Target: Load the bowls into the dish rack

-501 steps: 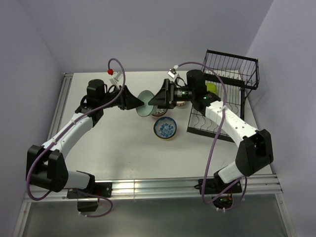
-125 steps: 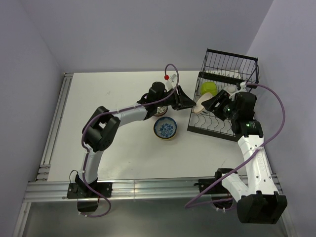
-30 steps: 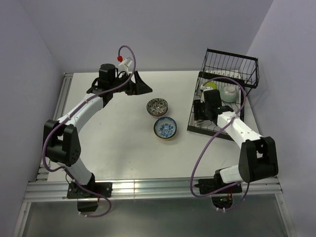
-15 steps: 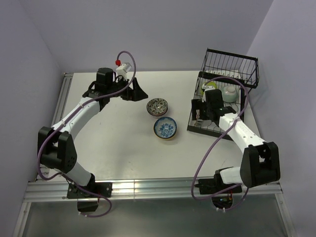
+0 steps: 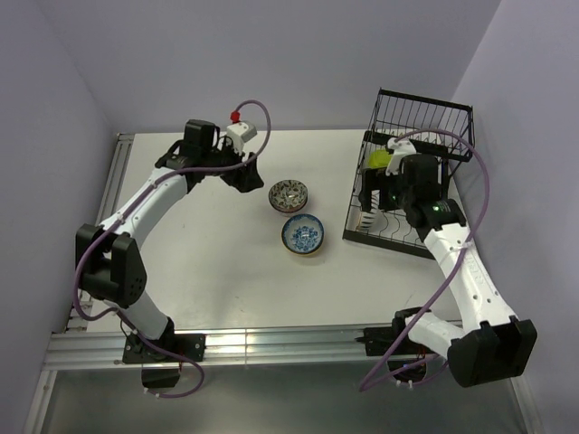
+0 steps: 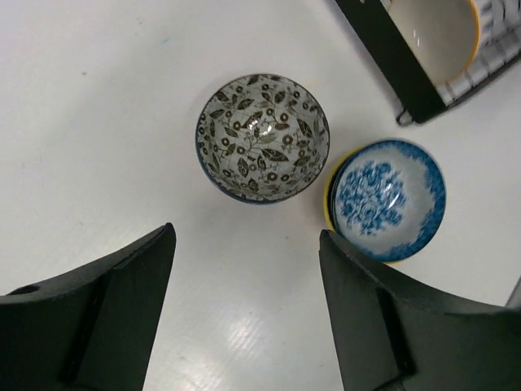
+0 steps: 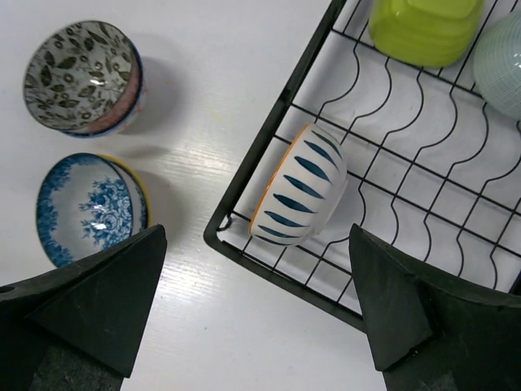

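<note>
Two stacks of bowls stand on the white table, topped by a dark floral bowl (image 5: 289, 193) (image 6: 262, 138) (image 7: 81, 77) and a blue-and-white bowl (image 5: 302, 234) (image 6: 389, 199) (image 7: 89, 210), close beside each other. The black wire dish rack (image 5: 425, 244) (image 7: 269, 147) holds a blue-striped cream bowl (image 7: 299, 195) lying on its side near the rack's front corner and a pale teal bowl (image 7: 501, 65) at the far edge. My left gripper (image 5: 248, 174) (image 6: 247, 244) hangs open just left of the floral bowl. Over the striped bowl, my right gripper (image 5: 378, 194) (image 7: 256, 244) is wide open and holds nothing.
A lime-green item (image 5: 378, 160) (image 7: 423, 28) sits in the rack near its taller basket section (image 5: 425, 122). The rack's corner with the cream bowl (image 6: 431, 37) shows in the left wrist view. Purple walls close the table in behind and on both sides.
My right gripper has opened wide and pulled back up from the rack, leaving the striped bowl lying there. My left gripper has turned beside the floral bowl and narrowed slightly.
</note>
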Motion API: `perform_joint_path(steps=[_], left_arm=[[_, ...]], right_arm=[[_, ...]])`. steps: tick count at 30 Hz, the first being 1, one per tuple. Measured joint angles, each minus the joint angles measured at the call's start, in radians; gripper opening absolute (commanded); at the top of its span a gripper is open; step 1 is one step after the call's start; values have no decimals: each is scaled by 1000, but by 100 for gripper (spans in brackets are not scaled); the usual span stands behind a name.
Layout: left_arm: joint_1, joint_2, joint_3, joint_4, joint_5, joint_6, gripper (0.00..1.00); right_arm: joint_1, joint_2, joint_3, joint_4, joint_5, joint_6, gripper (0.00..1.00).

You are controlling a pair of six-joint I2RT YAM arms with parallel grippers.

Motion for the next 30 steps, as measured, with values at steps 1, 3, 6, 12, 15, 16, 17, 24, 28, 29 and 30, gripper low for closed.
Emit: perform_joint_path(steps=[1, 3, 6, 12, 15, 16, 17, 24, 28, 29, 30], left_arm=[[-5, 5, 11, -16, 9, 59, 75], [-24, 6, 18, -65, 25, 199, 72], [-75, 6, 27, -165, 45, 478, 68], [-175, 80, 88, -365, 49, 918, 61], [-188, 158, 132, -403, 51, 1028, 60], [-188, 178, 134, -406, 52, 1052, 60], [-188, 190, 134, -409, 53, 1072, 58], [-218, 239, 145, -417, 51, 1184, 54], [-246, 290, 188, -413, 51, 1212, 54], [-248, 304, 196, -407, 51, 1217, 53], [-249, 316, 201, -399, 50, 1220, 53]], right_arm=[[-11, -13, 14, -13, -18, -8, 100], [-33, -23, 35, -38, -54, -23, 100], [-64, -17, 58, -77, -108, -36, 100], [-109, 2, 60, -126, -172, -34, 100], [-123, 13, 71, -141, -190, -27, 100], [-125, 17, 75, -145, -195, -21, 100], [-126, 22, 82, -151, -200, -13, 100], [-129, 44, 106, -159, -224, 27, 100], [-133, 46, 106, -161, -225, 50, 100], [-133, 45, 106, -161, -225, 55, 100], [-133, 45, 106, -161, -225, 58, 100]])
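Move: The flowered bowl, on top of a small stack, lies about 10 cm to the left hand's right, nearly level with it in reach and some 17 cm below. The blue-flowered bowl stands 11 cm nearer the base than the flowered bowl and 4 cm farther right. The striped bowl in the rack is roughly 33 cm right of the left hand and 6 cm back. From the right hand, the flowered bowl lies about 22 cm left, 8 cm ahead and 17 cm down. Heading for the flowered bowl's near side, by the gap to the blue-flowered bowl, the left hand sinks about 10 cm. It draws back some 5 cm early on and works 7 to 8 cm right, the wrist swinging some 60 degrees clockwise until the fingers slope right and steeply down. The fingers close partway, staying apart; no touch can be made out. ##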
